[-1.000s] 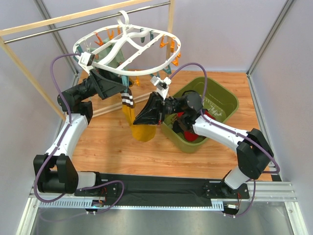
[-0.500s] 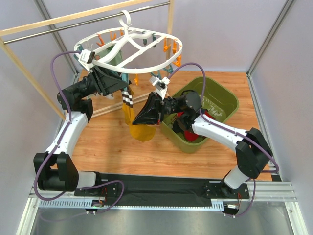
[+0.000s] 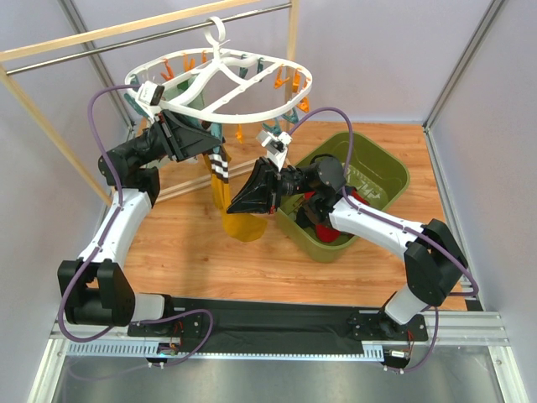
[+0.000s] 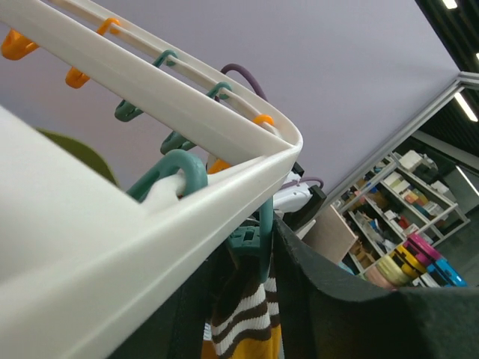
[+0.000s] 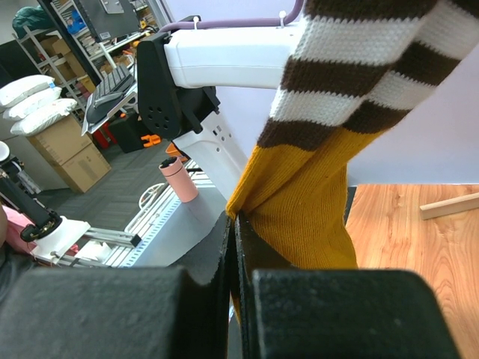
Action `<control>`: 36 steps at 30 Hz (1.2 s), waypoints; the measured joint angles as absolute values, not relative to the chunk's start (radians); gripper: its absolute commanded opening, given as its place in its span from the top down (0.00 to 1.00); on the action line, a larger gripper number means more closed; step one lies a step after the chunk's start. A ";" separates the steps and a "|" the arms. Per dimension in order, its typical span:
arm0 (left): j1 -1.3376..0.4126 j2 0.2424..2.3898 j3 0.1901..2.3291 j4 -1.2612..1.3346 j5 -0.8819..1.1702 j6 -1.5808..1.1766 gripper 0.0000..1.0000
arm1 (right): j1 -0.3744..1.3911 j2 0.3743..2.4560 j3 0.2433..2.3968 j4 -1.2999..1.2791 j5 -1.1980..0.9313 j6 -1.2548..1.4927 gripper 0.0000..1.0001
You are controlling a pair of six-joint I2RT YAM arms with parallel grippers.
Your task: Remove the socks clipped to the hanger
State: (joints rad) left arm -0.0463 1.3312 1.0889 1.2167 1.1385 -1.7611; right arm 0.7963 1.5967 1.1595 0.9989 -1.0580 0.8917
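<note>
The white oval hanger (image 3: 189,108) hangs by its hook from the rail, with orange and teal clips round its rim. A mustard sock (image 3: 239,225) with a brown-and-white striped cuff dangles from a teal clip (image 4: 251,239) under the hanger (image 4: 112,247). My left gripper (image 3: 210,143) reaches up beneath the rim. In the left wrist view its jaws (image 4: 251,277) press on that clip from both sides, just above the cuff. My right gripper (image 3: 237,206) is shut on the sock's mustard leg (image 5: 299,217), pinching the fabric edge between its pads (image 5: 233,221).
A green bin (image 3: 394,172) on the wooden floor at the right holds a red sock (image 3: 357,200) and dark ones. The wood-and-metal rail (image 3: 126,29) crosses the top, with a slanted wooden post (image 3: 42,126) at the left. Walls close in on both sides.
My left gripper has risen a little and closed from wide open onto the teal clip. The hanger has shifted slightly. The right gripper keeps its hold on the sock.
</note>
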 measured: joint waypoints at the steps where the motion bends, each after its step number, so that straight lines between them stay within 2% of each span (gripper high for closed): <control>1: -0.046 1.332 1.090 1.217 1.135 -1.765 0.48 | 0.796 1.597 1.159 0.999 -1.058 0.892 1.00; 3: -0.046 1.335 1.092 1.217 1.131 -1.771 0.36 | 0.796 1.597 1.159 0.999 -1.058 0.892 1.00; 6: -0.046 1.336 1.099 1.217 1.124 -1.781 0.32 | 0.796 1.597 1.159 0.999 -1.057 0.892 1.00; 7: -0.046 1.336 1.103 1.217 1.121 -1.784 0.27 | 0.796 1.597 1.159 0.999 -1.057 0.891 1.00; 11: -0.047 1.336 1.111 1.217 1.118 -1.801 0.24 | 0.796 1.597 1.159 0.999 -1.056 0.891 1.00; 13: -0.047 1.339 1.116 1.217 1.118 -1.806 0.18 | 0.796 1.597 1.159 0.999 -1.056 0.891 1.00; 23: -0.051 1.334 1.114 1.216 1.090 -1.779 0.26 | 0.796 1.597 1.160 0.999 -1.047 0.889 1.00; 30: -0.051 1.249 1.084 1.173 1.063 -1.654 0.24 | 0.800 1.597 1.159 0.981 -1.049 0.880 1.00; 36: -0.051 1.167 1.052 1.112 1.045 -1.564 0.18 | 0.805 1.597 1.159 0.980 -1.058 0.877 1.00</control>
State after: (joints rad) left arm -0.0513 1.1667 1.0519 1.1122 1.0447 -1.5642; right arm 0.8047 1.5967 1.1595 0.9798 -1.0576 0.8772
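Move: The teal peg holding the mustard sock sits between the left fingertips, about 2 cm to the left hand's right and level with it. The hanger's near rim passes roughly 3 cm ahead and 4 cm above, neither left nor right; the sock's middle hangs some 8 cm back, 4 cm right and 8 cm below. From the right hand, the peg is about 10 cm ahead, 3 cm left and 9 cm up. Left fingers spread around the peg, the hand rising, then drawing back about 3 cm; right keeps pinching the sock. ##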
